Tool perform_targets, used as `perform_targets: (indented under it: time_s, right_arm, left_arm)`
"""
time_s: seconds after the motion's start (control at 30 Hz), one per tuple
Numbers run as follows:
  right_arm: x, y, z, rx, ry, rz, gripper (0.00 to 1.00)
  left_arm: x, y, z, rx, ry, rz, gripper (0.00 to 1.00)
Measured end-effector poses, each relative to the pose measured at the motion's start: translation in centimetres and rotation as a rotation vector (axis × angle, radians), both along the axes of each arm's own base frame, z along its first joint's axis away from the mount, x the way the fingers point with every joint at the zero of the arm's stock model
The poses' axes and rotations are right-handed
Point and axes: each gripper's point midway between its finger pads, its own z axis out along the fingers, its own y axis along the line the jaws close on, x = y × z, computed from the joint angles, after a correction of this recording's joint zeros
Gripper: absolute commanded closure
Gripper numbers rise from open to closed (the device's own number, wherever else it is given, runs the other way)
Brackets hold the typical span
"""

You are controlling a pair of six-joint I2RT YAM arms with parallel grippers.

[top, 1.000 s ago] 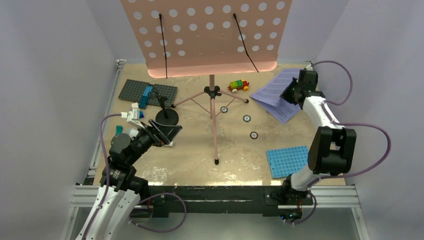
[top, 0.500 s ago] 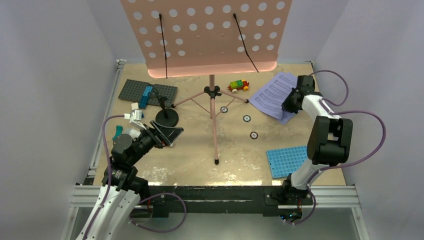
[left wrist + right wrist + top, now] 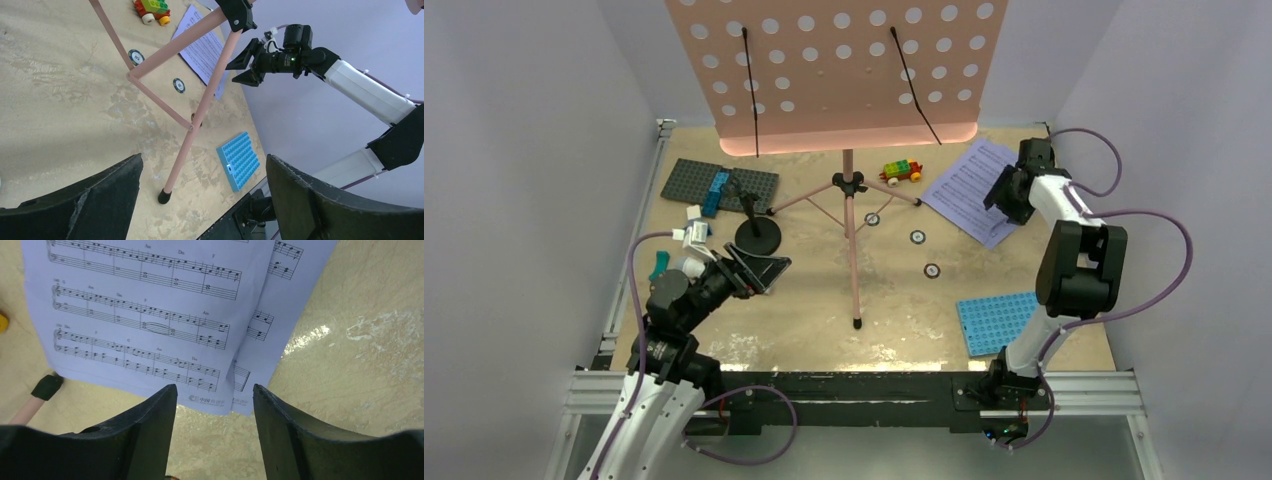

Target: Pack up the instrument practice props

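Note:
The pink music stand's hole-dotted desk [image 3: 844, 70] looms at the back on a tripod [image 3: 852, 250] whose legs spread over the middle of the table. Lavender sheet-music pages [image 3: 964, 188] lie flat at the back right. My right gripper [image 3: 1004, 196] hovers at their near right edge. In the right wrist view it [image 3: 214, 388] is open, with the pages [image 3: 150, 305] just beyond the fingertips and bare table between them. The black mic stand [image 3: 757, 236] stands on its round base at the left. My left gripper [image 3: 762, 266] is wide open just in front of it, holding nothing [image 3: 202, 160].
A grey studded plate [image 3: 720, 185] with blue bricks lies at the back left. A blue plate [image 3: 999, 322] sits at the front right and a toy brick car [image 3: 901, 171] behind the tripod. Three round tokens [image 3: 917, 237] lie right of the pole. Walls close in on both sides.
My right gripper, shut at the pages' edge before, has opened and the pages now lie loose, shifted slightly left. The left arm has barely moved.

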Motion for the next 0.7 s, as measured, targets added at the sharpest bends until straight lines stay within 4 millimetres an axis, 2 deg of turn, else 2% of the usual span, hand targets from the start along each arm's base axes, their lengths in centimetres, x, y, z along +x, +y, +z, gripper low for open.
perform_targets:
  time_s: [0.1, 0.17, 0.27, 0.37, 0.43, 0.53, 0.7]
  right_arm:
    - [0.3, 0.0, 1.5, 0.001, -0.03, -0.007, 0.39]
    - [0.4, 0.1, 3.5, 0.004, -0.079, -0.015, 0.39]
    - [0.2, 0.6, 8.5, 0.018, -0.247, -0.032, 0.41]
    - [-2.0, 2.5, 13.1, 0.053, -0.442, -0.019, 0.44]
    - [-3.4, 4.2, 14.3, 0.073, -0.53, 0.012, 0.44]
    - [-5.6, 9.5, 13.9, 0.109, -0.594, 0.156, 0.43]
    - [-10.4, 22.1, 11.5, 0.201, -0.601, 0.569, 0.39]
  left_arm:
    - [0.0, 0.0, -0.2, 0.003, 0.01, 0.0, 0.02]
    - [0.0, 0.0, -0.3, 0.004, 0.015, 0.0, 0.01]
    - [0.0, 0.0, -0.5, 0.007, 0.021, 0.0, 0.0]
    - [0.1, -0.2, -1.0, 0.03, 0.03, -0.014, 0.0]
    - [0.3, -0.4, -1.8, 0.054, 0.055, -0.029, 0.0]
    - [0.6, -0.8, -2.7, 0.086, 0.087, -0.055, 0.0]
    - [0.6, -2.0, -2.1, 0.128, 0.001, -0.104, 0.0]
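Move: The sheets lie just under the open right hand, their middle about 5 cm ahead, 5 cm left and 5 cm below. Its goal, the leg hub of the music stand, is some 38 cm left, 7 cm back and 14 cm higher; a blue-rimmed chip lies about 21 cm left and 6 cm back, the toy train 24 cm left and 12 cm ahead. From the left hand the hub is roughly 14 cm ahead, 17 cm right and about level; the microphone base stands 15 cm ahead, 5 cm left and 21 cm below. Already free of the sheets, the right hand lifts about 14 cm almost straight up, then swings fast to its left and back, ending some 22 cm left and 10 cm back on its way to the music stand; its fingers stay a bit over half open while the wrist tips up from pointing down towards forward and turns about 30 degrees counter-clockwise. The left hand, wide open, sinks nearly 3 cm and then eases about 2 cm right towards the stand, touching nothing yet. ##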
